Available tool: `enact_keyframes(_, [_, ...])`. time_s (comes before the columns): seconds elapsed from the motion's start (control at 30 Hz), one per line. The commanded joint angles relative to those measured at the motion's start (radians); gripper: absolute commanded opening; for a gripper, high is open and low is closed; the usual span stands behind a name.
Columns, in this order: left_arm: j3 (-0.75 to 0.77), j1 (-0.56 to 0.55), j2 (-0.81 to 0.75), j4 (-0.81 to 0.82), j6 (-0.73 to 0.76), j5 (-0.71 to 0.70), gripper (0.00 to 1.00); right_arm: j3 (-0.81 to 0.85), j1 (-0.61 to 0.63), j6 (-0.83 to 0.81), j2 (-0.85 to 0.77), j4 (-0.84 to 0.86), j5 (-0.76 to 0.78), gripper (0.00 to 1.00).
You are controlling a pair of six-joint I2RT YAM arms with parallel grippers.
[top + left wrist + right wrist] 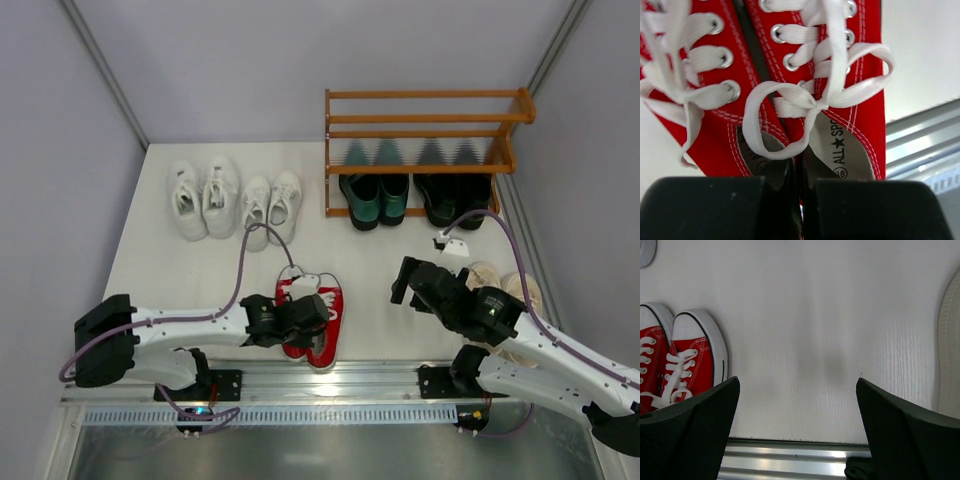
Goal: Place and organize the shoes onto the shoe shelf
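The red sneakers [326,322] with white laces stand side by side at the near edge of the floor. My left gripper [316,312] is shut on their two inner collars, pinching them together. In the left wrist view one finger reaches into each red sneaker [850,55] and the left gripper [801,172] squeezes the red walls between them. My right gripper [405,280] hangs open over bare floor, right of the red sneakers [687,360], with nothing between the right gripper [797,382] fingers. The shoe shelf [420,120] stands at the back right.
Dark green loafers [375,195] and black loafers [455,195] sit on the shelf's bottom tier. Two white sneaker pairs [205,195] [270,205] stand at the back left. Cream shoes [512,292] lie partly under the right arm. A metal rail [330,380] runs along the near edge.
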Motion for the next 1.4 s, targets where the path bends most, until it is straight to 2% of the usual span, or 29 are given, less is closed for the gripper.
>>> enact_keyframes(0.0, [0.128, -0.022, 0.056, 0.188, 0.024, -0.008, 0.00, 0.011, 0.007, 0.024, -0.017, -0.017, 0.065, 0.98])
enact_keyframes(0.27, [0.267, -0.020, 0.231, 0.305, 0.069, -0.083, 0.00, 0.016, 0.007, 0.025, -0.023, -0.041, 0.087, 0.98])
enact_keyframes(0.47, [0.324, -0.020, 0.312, 0.340, 0.015, -0.114, 0.00, 0.019, 0.007, 0.015, -0.014, -0.035, 0.088, 0.98])
enact_keyframes(0.5, [0.326, -0.020, 0.325, 0.345, 0.008, -0.114, 0.03, 0.021, 0.006, 0.012, -0.014, -0.038, 0.088, 0.98])
enact_keyframes(0.53, [0.326, -0.020, 0.326, 0.345, -0.002, -0.114, 0.13, 0.022, 0.007, 0.008, -0.014, -0.037, 0.088, 0.98])
enact_keyframes(0.57, [0.324, -0.020, 0.328, 0.347, -0.018, -0.113, 0.39, 0.022, 0.007, 0.004, -0.015, -0.035, 0.088, 0.98])
enact_keyframes(0.67, [0.303, -0.020, 0.297, 0.339, -0.040, -0.109, 0.77, 0.028, 0.007, -0.025, -0.018, -0.025, 0.084, 0.98])
enact_keyframes(0.77, [0.268, -0.022, 0.215, 0.307, -0.061, -0.143, 0.91, 0.031, 0.007, -0.059, -0.018, -0.003, 0.074, 0.98])
enact_keyframes(0.9, [0.221, -0.022, 0.055, 0.221, -0.066, -0.204, 0.95, 0.013, 0.007, -0.129, -0.001, 0.110, -0.002, 0.98])
enact_keyframes(1.07, [0.166, -0.022, -0.217, 0.055, -0.071, -0.302, 0.99, -0.021, 0.041, -0.151, 0.135, 0.291, -0.129, 0.98])
enact_keyframes(1.13, [0.139, -0.022, -0.296, -0.029, -0.081, -0.329, 1.00, -0.009, 0.114, -0.139, 0.230, 0.366, -0.127, 0.98])
enact_keyframes(1.27, [0.100, -0.022, -0.451, -0.156, -0.109, -0.395, 1.00, 0.063, 0.218, -0.067, 0.400, 0.393, -0.048, 0.98])
enact_keyframes(1.37, [0.077, -0.022, -0.540, -0.219, -0.137, -0.415, 1.00, 0.084, 0.242, -0.007, 0.463, 0.420, -0.054, 0.98])
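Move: The left fingers are shut on the red shoes near their heels; the pair's middle lies some 7 cm ahead and 2 cm lower, the clear table they go to about 10 cm right and 4 cm ahead. From this hand the nearer white pair stands 33 cm ahead, 9 cm left, the green shoes 41 cm ahead, 17 cm right. From the right hand the red pair is level, about 26 cm left and 11 cm below; the beige shoes are 2 cm ahead, 22 cm right. Keep the left gripper's pinch on the red shoes' inner sides and drag them right about 10 cm and slightly forward, then open wide, rise some 15 cm clear and swing back left. As it clears, sweep the waiting right gripper, still open, left towards the pair and down, turning it about 20 degrees counter-clockwise. ##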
